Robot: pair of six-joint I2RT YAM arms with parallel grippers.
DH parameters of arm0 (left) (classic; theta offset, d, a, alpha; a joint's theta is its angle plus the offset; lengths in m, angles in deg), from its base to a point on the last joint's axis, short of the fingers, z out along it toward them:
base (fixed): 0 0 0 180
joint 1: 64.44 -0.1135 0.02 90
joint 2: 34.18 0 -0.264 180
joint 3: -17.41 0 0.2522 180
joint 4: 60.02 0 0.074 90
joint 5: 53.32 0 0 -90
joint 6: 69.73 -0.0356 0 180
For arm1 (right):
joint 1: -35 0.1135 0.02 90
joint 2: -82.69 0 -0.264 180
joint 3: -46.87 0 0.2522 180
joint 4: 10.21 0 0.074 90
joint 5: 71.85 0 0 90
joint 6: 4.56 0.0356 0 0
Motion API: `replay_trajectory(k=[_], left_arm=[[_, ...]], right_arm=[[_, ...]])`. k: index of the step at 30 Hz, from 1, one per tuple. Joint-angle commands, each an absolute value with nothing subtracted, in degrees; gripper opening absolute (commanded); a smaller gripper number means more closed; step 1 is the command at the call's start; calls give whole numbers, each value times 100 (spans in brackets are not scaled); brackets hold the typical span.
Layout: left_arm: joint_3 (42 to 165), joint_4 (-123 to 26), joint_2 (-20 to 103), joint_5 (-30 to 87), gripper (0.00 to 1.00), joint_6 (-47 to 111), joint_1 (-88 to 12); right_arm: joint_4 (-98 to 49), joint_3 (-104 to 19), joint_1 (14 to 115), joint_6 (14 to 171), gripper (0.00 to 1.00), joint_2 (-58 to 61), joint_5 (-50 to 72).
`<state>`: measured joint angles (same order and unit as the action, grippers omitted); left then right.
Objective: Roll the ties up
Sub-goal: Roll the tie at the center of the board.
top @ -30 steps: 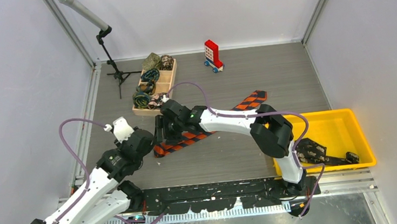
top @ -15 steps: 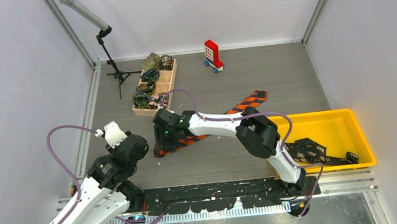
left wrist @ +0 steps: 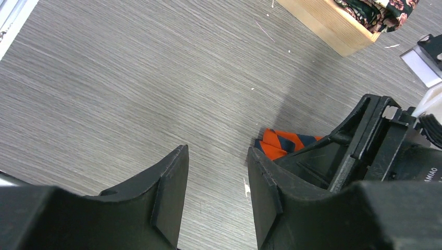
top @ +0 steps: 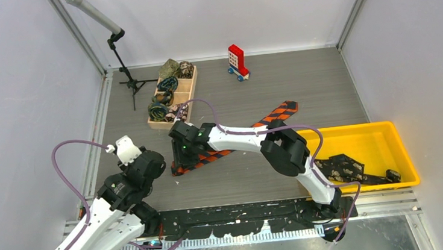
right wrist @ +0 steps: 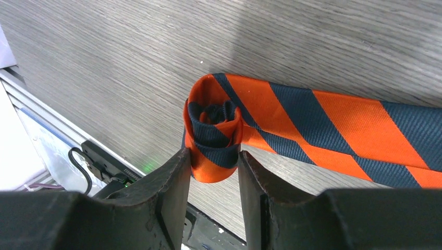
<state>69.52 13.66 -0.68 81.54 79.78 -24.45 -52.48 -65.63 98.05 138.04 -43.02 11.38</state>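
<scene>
An orange-and-black tie point(top: 277, 111) lies slantwise across the table, its near-left end wound into a small roll point(right wrist: 213, 130). My right gripper point(right wrist: 213, 156) has its two fingers pressed against both sides of that roll, low over the table at the tie's left end point(top: 180, 159). The rest of the tie point(right wrist: 333, 114) runs away flat to the right. My left gripper point(left wrist: 216, 156) hangs open just left of the roll with only bare table between its fingers. A corner of the tie point(left wrist: 281, 145) shows past its right finger.
A wooden tray point(top: 187, 90) holding several rolled ties stands at the back left, its corner point(left wrist: 333, 26) close by. A yellow bin point(top: 389, 131) at the right holds dark ties point(top: 344, 168). A red-and-white toy block point(top: 237, 61) and a tripod stand point(top: 129, 80) sit at the back.
My right gripper lowered to the tie's rolled end, and its jaws narrowed onto the roll. My left arm drew back toward the near left, then held still.
</scene>
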Motion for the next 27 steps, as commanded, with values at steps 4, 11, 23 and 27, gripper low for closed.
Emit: replay_trajectory(k=[4,11,23,27], left_arm=[[7028,1387,-83,8369,47,7964,-2437],[7028,1380,-56,8348,47,7962,-2439],[6938,976,-7,7713,45,7484,-2441],[6826,772,-40,7329,45,7381,-2439]], right_arm=[[-5260,-6815,9835,13678,44,-4378,1237],[-5262,-6804,9804,13621,27,-4423,1205],[-4111,-6084,9306,13155,6,-4182,-12],[-3432,-5640,9068,13202,6,-4143,-495]])
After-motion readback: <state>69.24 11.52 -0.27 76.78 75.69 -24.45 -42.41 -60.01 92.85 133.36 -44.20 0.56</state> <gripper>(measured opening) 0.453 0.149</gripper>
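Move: The tie's small roll sits right between the right fingertips, its middle about 1 cm ahead, 1 cm left and 2 cm below that hand. The middle of the tie's flat tail lies some 9 cm ahead and 20 cm to the right of the right hand; the wooden box's middle is about 25 cm ahead and 3 cm left of it. From the left hand, the roll is roughly 3 cm ahead, 9 cm right and 9 cm lower. Down about 1 cm over the roll first, then the right fingers, already on either side of it, close from a bit under half open to nearly shut and pinch it. Keeping that pinch, the hand goes forward some 2 cm and a little lower, its wrist turning roughly 10 degrees with the left side rising. At the end the left hand starts drifting right towards the roll. ##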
